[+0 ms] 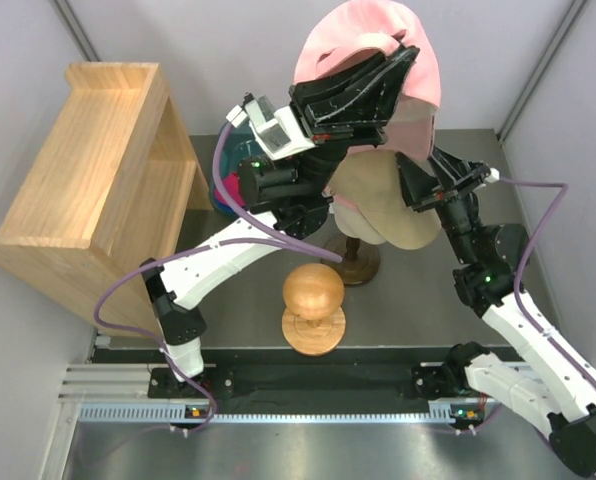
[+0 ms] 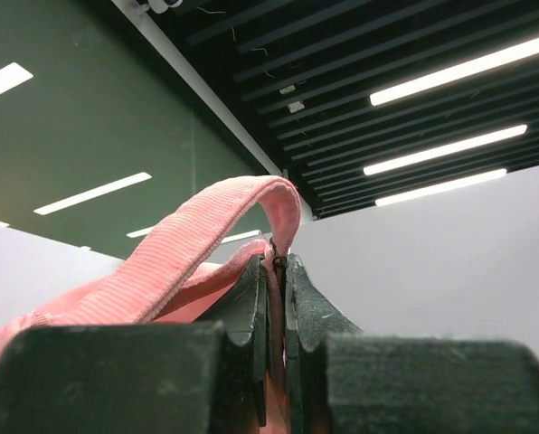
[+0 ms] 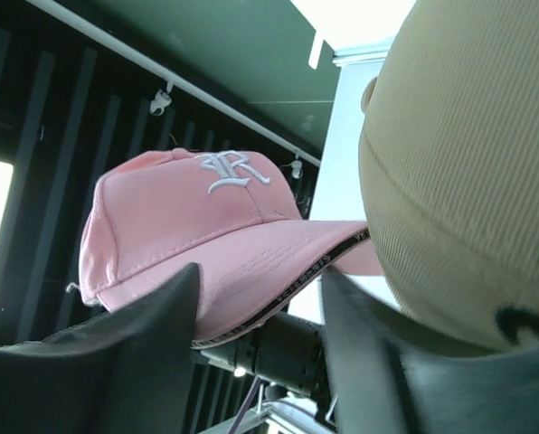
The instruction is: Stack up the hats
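My left gripper [image 1: 403, 60] is raised high over the back of the table, shut on the light pink hat [image 1: 373, 35]. In the left wrist view its jaws [image 2: 278, 271] pinch pink cloth, and the hat's strap [image 2: 188, 240] arches up to the left. The tan hat [image 1: 388, 205] sits below it on the mannequin head. My right gripper [image 1: 421, 185] is beside the tan hat's right side. In the right wrist view its jaws [image 3: 260, 271] stand apart, just under the pink hat's brim [image 3: 278, 262], with the tan hat [image 3: 468, 181] to the right. A blue basket with a magenta thing in it stands behind the left arm.
A wooden ball on a stand [image 1: 314, 295] sits near the front middle. The mannequin's round wooden base [image 1: 353, 262] is just behind it. A large wooden shelf unit [image 1: 88, 170] fills the left side. Grey walls close in the table on both sides.
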Robot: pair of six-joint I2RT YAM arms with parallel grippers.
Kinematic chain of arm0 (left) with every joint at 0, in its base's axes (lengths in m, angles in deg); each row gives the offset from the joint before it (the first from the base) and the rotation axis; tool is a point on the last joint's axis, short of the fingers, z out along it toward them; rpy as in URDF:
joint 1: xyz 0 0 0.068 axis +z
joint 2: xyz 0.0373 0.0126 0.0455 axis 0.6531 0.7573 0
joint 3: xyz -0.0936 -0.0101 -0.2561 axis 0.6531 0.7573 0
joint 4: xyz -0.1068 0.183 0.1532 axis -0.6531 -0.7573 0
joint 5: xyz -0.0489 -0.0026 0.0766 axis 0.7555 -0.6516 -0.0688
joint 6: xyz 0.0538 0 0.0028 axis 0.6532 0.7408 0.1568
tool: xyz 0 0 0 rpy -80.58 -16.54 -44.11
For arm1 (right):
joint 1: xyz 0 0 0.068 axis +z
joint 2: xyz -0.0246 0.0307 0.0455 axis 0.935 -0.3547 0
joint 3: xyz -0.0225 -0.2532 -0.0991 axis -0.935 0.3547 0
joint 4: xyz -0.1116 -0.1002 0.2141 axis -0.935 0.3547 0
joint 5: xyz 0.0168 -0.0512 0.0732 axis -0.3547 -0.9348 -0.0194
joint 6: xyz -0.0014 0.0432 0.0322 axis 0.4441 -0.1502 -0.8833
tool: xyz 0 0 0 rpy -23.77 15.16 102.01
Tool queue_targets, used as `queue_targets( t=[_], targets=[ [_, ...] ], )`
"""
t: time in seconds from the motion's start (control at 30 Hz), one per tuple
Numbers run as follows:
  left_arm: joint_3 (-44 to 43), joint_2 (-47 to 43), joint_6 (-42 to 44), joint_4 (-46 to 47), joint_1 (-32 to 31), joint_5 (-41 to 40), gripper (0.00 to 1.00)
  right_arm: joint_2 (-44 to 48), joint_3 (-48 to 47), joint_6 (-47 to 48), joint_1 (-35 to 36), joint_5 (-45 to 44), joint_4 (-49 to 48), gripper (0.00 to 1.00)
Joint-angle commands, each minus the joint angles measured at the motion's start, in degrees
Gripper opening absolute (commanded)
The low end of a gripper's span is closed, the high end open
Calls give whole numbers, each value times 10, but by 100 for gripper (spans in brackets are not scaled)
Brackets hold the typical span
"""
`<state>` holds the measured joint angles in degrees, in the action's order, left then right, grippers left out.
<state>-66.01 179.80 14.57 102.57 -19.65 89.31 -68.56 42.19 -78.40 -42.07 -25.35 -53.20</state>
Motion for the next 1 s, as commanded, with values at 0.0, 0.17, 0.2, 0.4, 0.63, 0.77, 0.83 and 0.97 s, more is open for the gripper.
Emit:
queue_targets(
  t=[0.0, 0.17, 0.2, 0.4, 0.63, 0.77, 0.83, 0.97],
  targets=[
    [12, -31, -30, 9, -2, 24, 0, -30, -11, -201, 7, -13, -124, 46],
    [43, -59, -17, 3, -3, 25, 0, -51, -13, -209, 7, -9, -181, 25],
    [48, -63, -16, 2, -2, 24, 0, -56, -14, -209, 7, -10, -189, 22],
    [105, -116, -10, -12, -3, 19, 0, -94, -34, -196, 7, 2, -255, 3],
    [184, -173, 36, -47, -1, -23, 0, -126, -26, -163, 5, -37, -374, 0],
    [227, -209, 62, -71, 4, -78, 8, -154, -22, -137, -11, -58, -444, 0],
    [251, -222, 91, -85, 6, -112, 19, -154, -24, -125, -30, -50, -441, 0],
    [286, -262, 133, -119, 7, -174, 42, -140, -23, -96, -68, -29, -413, 0]
  ],
)
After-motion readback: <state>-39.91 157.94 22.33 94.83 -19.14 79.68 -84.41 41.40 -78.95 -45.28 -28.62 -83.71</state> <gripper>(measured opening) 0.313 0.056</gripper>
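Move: The pink hat hangs from my left hand by its back strap. Its middle is about 10 cm ahead and 12 cm below that hand, and from my half-open right hand some 5 cm ahead, 5 cm left and 9 cm up, brim nearest. The khaki hat on the head sits roughly 6 cm ahead of my right hand, 5 cm left and 9 cm lower; from my left hand that is 11 cm ahead, 2 cm right and 30 cm down. I shut my right fingers on the brim of the pink hat, pinching its edge, while tipping that hand's fingers up some 15 degrees and easing it about 3 cm up, then as much forward. My left hand, still on the strap, draws back slightly, then swings about 6 cm left and sinks 3 to 4 cm, its fingers starting to open at the very end. ##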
